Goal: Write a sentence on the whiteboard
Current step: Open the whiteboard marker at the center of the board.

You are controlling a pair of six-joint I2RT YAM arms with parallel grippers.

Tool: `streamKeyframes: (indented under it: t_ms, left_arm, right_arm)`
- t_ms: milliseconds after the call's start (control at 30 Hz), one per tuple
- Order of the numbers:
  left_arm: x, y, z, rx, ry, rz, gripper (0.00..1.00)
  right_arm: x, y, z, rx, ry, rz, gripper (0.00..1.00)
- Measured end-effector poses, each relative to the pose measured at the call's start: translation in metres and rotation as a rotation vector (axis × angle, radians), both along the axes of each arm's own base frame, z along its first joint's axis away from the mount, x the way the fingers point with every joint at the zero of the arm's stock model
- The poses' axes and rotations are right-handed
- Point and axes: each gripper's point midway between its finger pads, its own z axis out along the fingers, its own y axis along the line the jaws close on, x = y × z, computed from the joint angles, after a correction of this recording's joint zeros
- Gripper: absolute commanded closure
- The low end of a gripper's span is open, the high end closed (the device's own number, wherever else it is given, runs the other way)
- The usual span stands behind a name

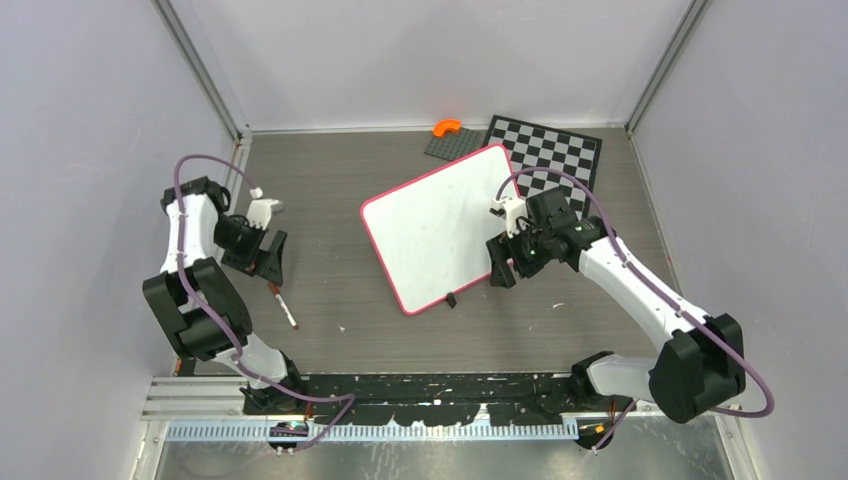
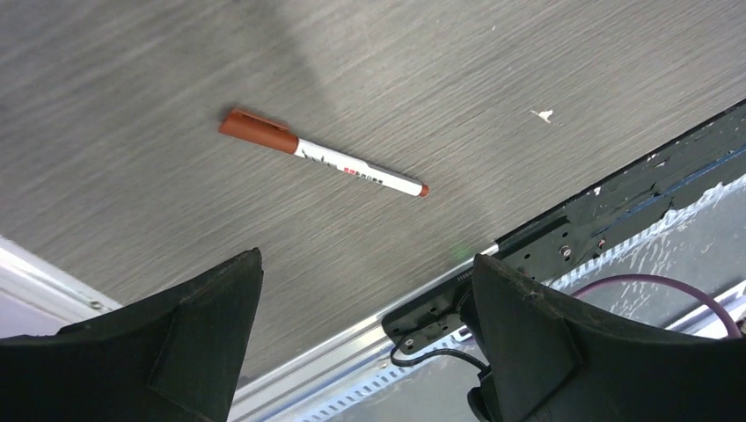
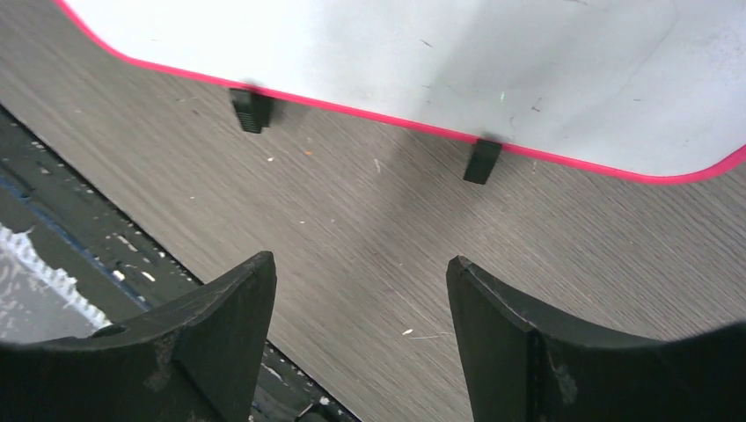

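The whiteboard (image 1: 440, 228), white with a thin pink-red frame, lies tilted at the table's middle. Its face (image 3: 440, 53) is plain white and no sentence is in view on it. Two black clip feet (image 3: 481, 161) stick out from its near edge. My right gripper (image 1: 500, 265) hovers just off the board's near right edge, open with only bare table between its fingertips (image 3: 361, 268). A marker (image 1: 282, 305) with a red-brown cap (image 2: 321, 163) lies loose on the table. My left gripper (image 1: 265, 255) stands open and empty above it, fingers apart (image 2: 365, 264).
A black-and-white chessboard (image 1: 550, 150) lies at the back right, partly under the whiteboard's far corner. An orange piece (image 1: 446, 127) rests on a dark grey mat (image 1: 455, 145) beside it. A black rail (image 1: 430, 390) runs along the table's near edge. Grey walls close in both sides.
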Motion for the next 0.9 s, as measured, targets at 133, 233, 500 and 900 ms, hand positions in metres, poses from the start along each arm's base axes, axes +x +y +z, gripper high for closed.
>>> streamKeyframes:
  t_ms: [133,233,500,900]
  left_arm:
    - [-0.013,-0.002,-0.032,0.004,0.06,0.059,0.1]
    - [-0.02,-0.003,-0.052,0.015,0.096,0.126,0.14]
    - [-0.007,0.009,-0.092,0.093,0.113,0.262,0.28]
    - [-0.002,0.013,-0.116,0.304,0.155,0.223,0.62]
  right_arm:
    - [-0.008,0.003,0.016,0.037,-0.007,0.016,0.25]
    - [-0.013,0.004,0.021,0.05,-0.001,0.019,0.24]
    - [-0.019,0.004,0.021,0.055,0.029,0.02,0.24]
    - [-0.021,0.007,0.034,0.074,0.032,0.033,0.25]
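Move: The whiteboard marker lies almost straight below the left hand, about 12 cm down, its middle some 2 cm nearer the base, with the red cap end pointing forward and left. A small white chip lies about 9 cm back and 15 cm right of the left hand; the whiteboard's middle is some 42 cm right and 16 cm ahead of it. From the right hand, the marker is about 55 cm left and 4 cm back. The left hand sinks about 12 cm to the marker, slanting back a couple of centimetres at first and coming forward again lower down, while it turns counter-clockwise some 15 degrees, its left side lifts and its wide-open fingers close to about half, around the marker where cap meets barrel. The open right hand eases up and slightly back, clear of the whiteboard. ##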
